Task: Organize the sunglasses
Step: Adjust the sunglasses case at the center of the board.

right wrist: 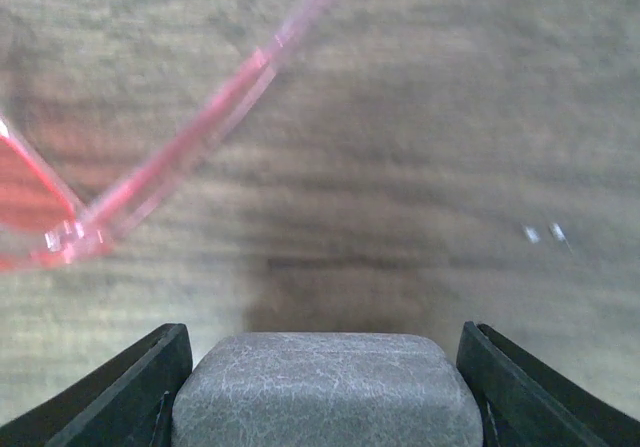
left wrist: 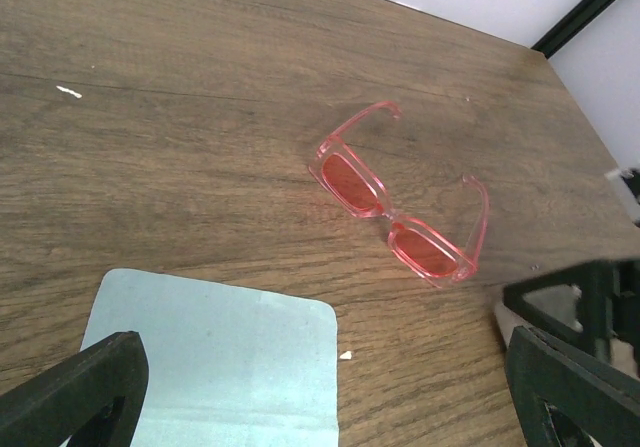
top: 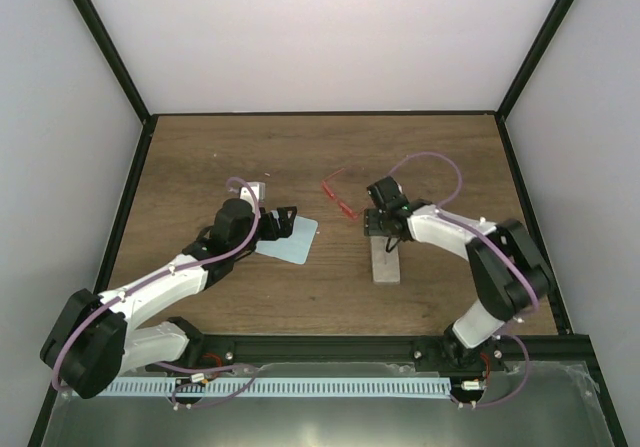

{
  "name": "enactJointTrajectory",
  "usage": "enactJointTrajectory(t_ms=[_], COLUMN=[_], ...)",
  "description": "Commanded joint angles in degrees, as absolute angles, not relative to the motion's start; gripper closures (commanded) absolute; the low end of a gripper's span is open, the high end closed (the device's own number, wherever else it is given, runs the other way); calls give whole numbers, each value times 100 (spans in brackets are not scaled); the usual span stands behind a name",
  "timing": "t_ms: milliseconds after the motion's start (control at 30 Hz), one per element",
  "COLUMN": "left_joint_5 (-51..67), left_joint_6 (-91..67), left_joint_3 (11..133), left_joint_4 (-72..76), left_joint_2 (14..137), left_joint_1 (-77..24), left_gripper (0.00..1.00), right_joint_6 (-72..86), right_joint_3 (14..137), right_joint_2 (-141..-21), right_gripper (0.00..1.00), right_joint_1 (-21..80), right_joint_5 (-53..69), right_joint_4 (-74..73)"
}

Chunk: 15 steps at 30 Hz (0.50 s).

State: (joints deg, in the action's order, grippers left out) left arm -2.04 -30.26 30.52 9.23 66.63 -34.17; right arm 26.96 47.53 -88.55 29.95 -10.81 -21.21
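The sunglasses [top: 338, 199], a thin red frame with both arms unfolded, lie on the wooden table just left of my right gripper [top: 383, 229]. In the left wrist view the sunglasses [left wrist: 400, 207] rest lenses down, apart from everything. One red arm of the sunglasses [right wrist: 150, 187] shows blurred in the right wrist view. My right gripper [right wrist: 325, 367] is shut on the far end of the grey case [right wrist: 325, 392], a finger on each side. The closed case [top: 385, 263] lies lengthwise on the table. My left gripper [left wrist: 325, 367] hangs open over the pale blue cloth [left wrist: 220, 367].
The pale blue cloth [top: 292, 239] lies flat at centre left, partly under the left wrist. Black frame posts and white walls enclose the table [top: 300, 157]. A metal rail [top: 300, 385] runs along the near edge by the arm bases.
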Motion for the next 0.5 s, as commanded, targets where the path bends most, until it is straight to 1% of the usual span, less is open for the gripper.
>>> enactJointTrajectory(t_ms=[0, 67, 133, 167, 333, 467], left_joint_5=[-167, -157, -158, -156, -174, -200], left_joint_6=[-3040, -3034, -3032, -3032, -3028, -3021], left_joint_3=[3059, 3059, 3059, 3059, 3050, 3050], left_joint_4=[932, 932, 919, 915, 920, 910], left_joint_2=[6660, 6658, 6654, 6656, 6622, 6618], left_joint_1=[-3428, -3428, -3430, -3426, -3428, -3428], left_gripper=[0, 0, 0, 0, 0, 0], right_joint_6=[2636, 2630, 2646, 2648, 2620, 2516], right_joint_3=[5496, 5499, 5232, 5151, 4657, 4376], right_joint_2=[-9565, -9680, -9507, -9371, -8496, -8176], right_gripper=[31, 15, 4, 1, 0, 0], right_joint_1=[3032, 3032, 3032, 3032, 3041, 3041], right_joint_5=[-1345, -1414, -1410, -1374, -1184, -1165], right_joint_4=[-2149, -2072, -1881, -1836, -1850, -1876])
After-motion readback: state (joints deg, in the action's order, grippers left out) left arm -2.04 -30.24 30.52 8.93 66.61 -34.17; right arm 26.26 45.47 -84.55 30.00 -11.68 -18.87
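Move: The sunglasses case is still between the right fingers, gripped by its sides near the far end, so its middle lies about 6 cm back from that hand and 1 cm below. The sunglasses lie roughly 9 cm ahead and 8 cm to the left, and the cloth about 2 cm back and 21 cm to the left, both some 3 cm down. From the left hand the case is about 22 cm to the right, 5 cm back and 12 cm below. Forward first, by nearly 3 cm and slightly left, the right hand takes the gripped sunglasses case farther out beside the sunglasses, sinking about 1 cm. Its fingers spread wide off the case's sides, and the hand then draws back some 2.5 cm while rising almost 3 cm, ending open above the case's far part. ##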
